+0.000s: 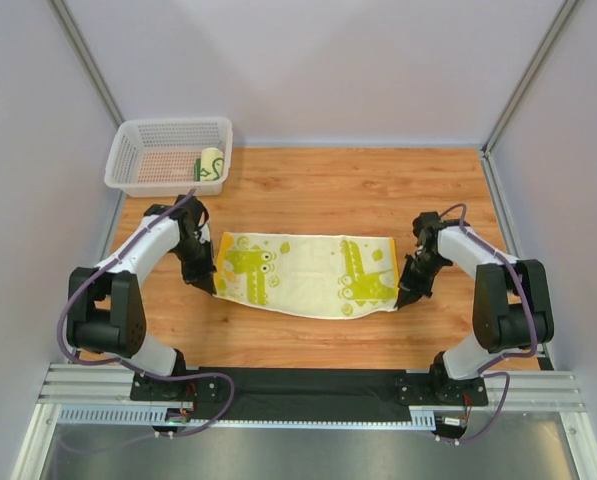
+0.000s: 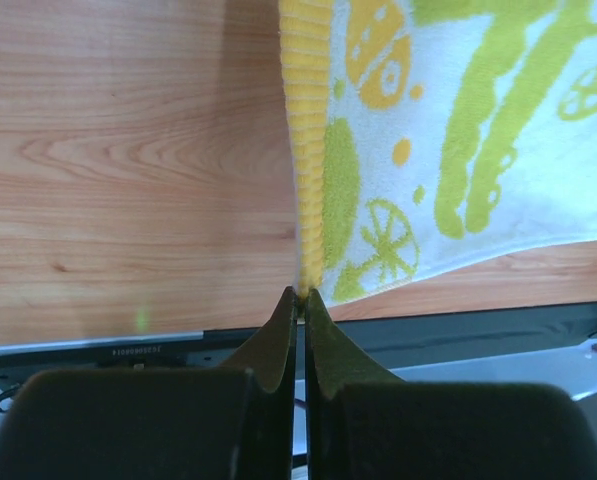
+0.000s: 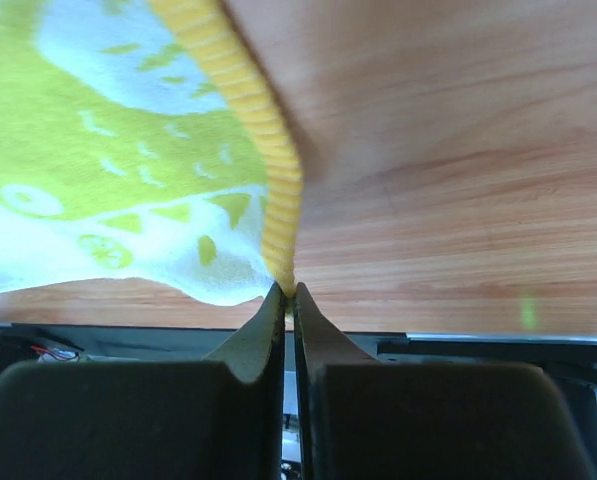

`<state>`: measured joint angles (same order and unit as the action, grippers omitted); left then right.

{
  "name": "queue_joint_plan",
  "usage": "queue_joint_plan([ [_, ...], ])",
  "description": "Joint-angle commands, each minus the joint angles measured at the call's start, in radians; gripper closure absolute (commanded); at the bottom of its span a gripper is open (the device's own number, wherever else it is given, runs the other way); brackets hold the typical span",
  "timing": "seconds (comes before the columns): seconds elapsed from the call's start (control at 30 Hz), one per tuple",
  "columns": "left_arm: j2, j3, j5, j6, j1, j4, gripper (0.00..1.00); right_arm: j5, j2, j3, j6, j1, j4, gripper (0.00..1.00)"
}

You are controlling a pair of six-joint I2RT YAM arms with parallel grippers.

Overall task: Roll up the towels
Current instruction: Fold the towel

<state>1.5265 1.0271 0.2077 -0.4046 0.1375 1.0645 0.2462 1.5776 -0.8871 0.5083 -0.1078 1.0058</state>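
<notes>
A white towel [image 1: 308, 272] with lime-green and yellow figures is stretched out across the middle of the wooden table. My left gripper [image 1: 210, 284] is shut on the yellow ribbed hem at its near left corner; in the left wrist view the towel [image 2: 448, 150] runs up from the left gripper [image 2: 304, 293]. The right gripper [image 1: 406, 296] is shut on the near right corner, and its wrist view shows the towel [image 3: 128, 160] hem pinched between the tips of the gripper [image 3: 288, 290]. A second towel [image 1: 211, 163], rolled, lies in the basket.
A white mesh basket [image 1: 138, 150] stands at the far left corner of the table. White walls with metal posts enclose the table on three sides. A black strip and a metal rail [image 1: 308, 388] run along the near edge, where the arm bases are bolted.
</notes>
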Motion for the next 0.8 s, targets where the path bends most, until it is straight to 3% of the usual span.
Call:
queue_joint_plan([
  [0.0, -0.049, 0.088, -0.008, -0.01, -0.015, 0.067, 1.0, 0.012, -0.018, -0.119, -0.037, 0.007, 0.062, 1.0],
  [0.77, 0.251, 0.522, 0.012, -0.028, -0.045, 0.08, 1.0, 0.015, 0.292, -0.61, -0.111, 0.043, 0.154, 1.0],
])
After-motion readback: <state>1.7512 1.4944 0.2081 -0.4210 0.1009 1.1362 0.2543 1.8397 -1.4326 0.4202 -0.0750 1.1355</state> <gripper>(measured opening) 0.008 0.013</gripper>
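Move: Both hands already pinch the near corners of the yellow-bordered towel, just clear of the table. The towel's far-left corner lies about 21 cm ahead of the left hand, 2 cm to its right and 3 cm below; the far-right corner is some 22 cm ahead of the right hand, 1 cm to its left and 3 cm below. The basket stands roughly 40 cm ahead of the left hand and 11 cm to its left. Both hands carry the pinched near corners some 12 cm forward and 5 cm up, towards the far edge. ##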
